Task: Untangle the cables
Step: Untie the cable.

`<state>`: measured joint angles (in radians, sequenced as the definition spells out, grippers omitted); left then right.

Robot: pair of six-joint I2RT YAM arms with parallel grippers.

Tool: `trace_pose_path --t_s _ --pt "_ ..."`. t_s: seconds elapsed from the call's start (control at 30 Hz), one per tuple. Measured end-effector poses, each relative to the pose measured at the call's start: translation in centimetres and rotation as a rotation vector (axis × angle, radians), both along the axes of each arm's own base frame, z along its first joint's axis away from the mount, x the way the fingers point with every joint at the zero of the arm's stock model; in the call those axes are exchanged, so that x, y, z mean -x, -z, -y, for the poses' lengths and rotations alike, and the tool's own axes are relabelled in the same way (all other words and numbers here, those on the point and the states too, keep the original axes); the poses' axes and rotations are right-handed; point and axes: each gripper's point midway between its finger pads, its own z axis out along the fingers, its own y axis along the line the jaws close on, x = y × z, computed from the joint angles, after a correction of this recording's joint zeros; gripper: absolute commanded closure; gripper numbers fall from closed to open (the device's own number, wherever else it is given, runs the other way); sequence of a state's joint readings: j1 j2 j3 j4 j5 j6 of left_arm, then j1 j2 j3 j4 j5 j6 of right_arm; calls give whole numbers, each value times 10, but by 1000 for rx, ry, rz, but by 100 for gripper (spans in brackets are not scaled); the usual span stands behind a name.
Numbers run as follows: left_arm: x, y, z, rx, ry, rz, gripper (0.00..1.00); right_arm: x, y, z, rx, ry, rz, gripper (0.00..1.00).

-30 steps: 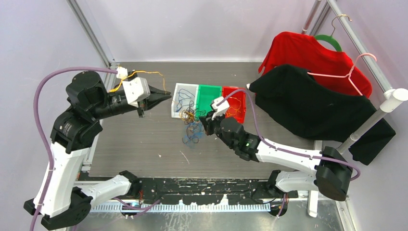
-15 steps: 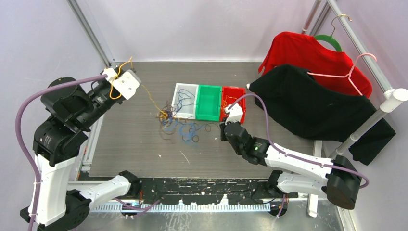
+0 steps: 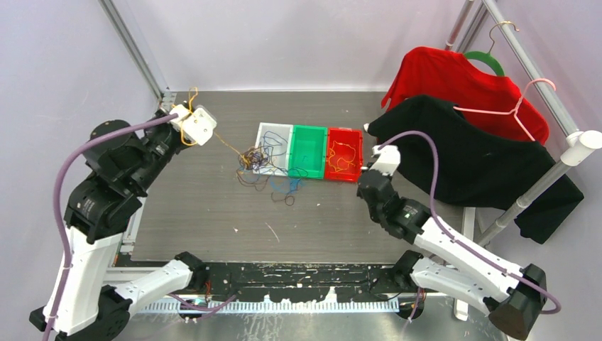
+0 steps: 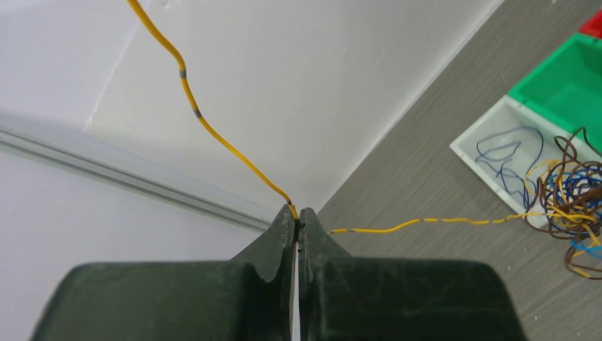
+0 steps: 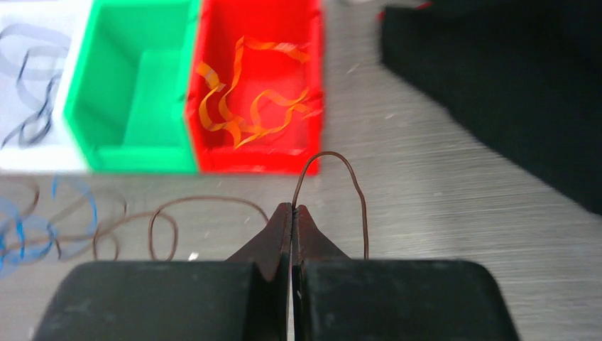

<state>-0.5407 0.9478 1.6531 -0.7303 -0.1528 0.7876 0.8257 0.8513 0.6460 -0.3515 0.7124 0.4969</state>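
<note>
The cables (image 3: 267, 167) lie as a tangle of blue, yellow and brown wires in front of the white bin (image 3: 264, 131). My left gripper (image 3: 209, 133) is at the far left, shut on a yellow cable (image 4: 426, 222) that stretches from its tips (image 4: 298, 213) to the tangle (image 4: 568, 206). The cable's other end rises up and to the left (image 4: 192, 106). My right gripper (image 3: 364, 173), by the red bin (image 3: 344, 177), is shut on a thin brown cable (image 5: 341, 160) that loops above its tips (image 5: 292, 208) and trails left toward blue wires (image 5: 35, 227).
White, green (image 3: 307, 174) and red bins stand side by side mid-table; the red one (image 5: 259, 169) holds orange-yellow cables (image 5: 241, 106), the white one (image 4: 472, 142) blue ones. A black garment (image 3: 454, 153) and a red one (image 3: 461, 82) hang on a rack at right.
My left gripper pulled back to the far left with the yellow cable. My right gripper moved right with the brown cable. The tangle spread out between them.
</note>
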Motion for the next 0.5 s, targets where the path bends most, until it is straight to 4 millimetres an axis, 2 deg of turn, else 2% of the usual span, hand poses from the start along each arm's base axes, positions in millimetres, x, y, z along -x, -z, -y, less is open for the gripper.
trace_pose_path --t_s 0.17,0.27,0.33,0.5 --pt "-5 22 -7 -77 -38 -24 100 -18 -41 64 -17 256 64 99" --pt "-8 27 -13 -134 -66 -22 100 -22 -62 111 -73 439 117 99" --pt "-9 27 -21 -172 -95 -14 100 -19 -66 136 -108 533 136 99" --pt "-8 37 -61 -306 -221 -26 100 -8 -68 174 -198 689 157 99"
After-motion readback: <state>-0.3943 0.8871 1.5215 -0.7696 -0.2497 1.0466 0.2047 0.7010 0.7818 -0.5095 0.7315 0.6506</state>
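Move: The cable tangle lies about 13 cm to the right of my left hand, 6 cm ahead and some 42 cm below. From my right hand, the tangle is about 26 cm to the left, 5 cm ahead and 13 cm lower. The red box sits about 12 cm ahead of my right hand and 6 cm left, the green box 13 cm ahead and 16 cm left, both about 15 cm below. The black shirt hangs some 24 cm to its right and 8 cm ahead. My right hand, still pinching the brown cable, sweeps about 17 cm to the right, away from the tangle and towards the black shirt. It rises some 7 cm, mostly early on, and swings clockwise by about 40 degrees. My left hand keeps its grip on the yellow cable, sinks, then draws left, rolling its left side up and turning slightly counter-clockwise. ##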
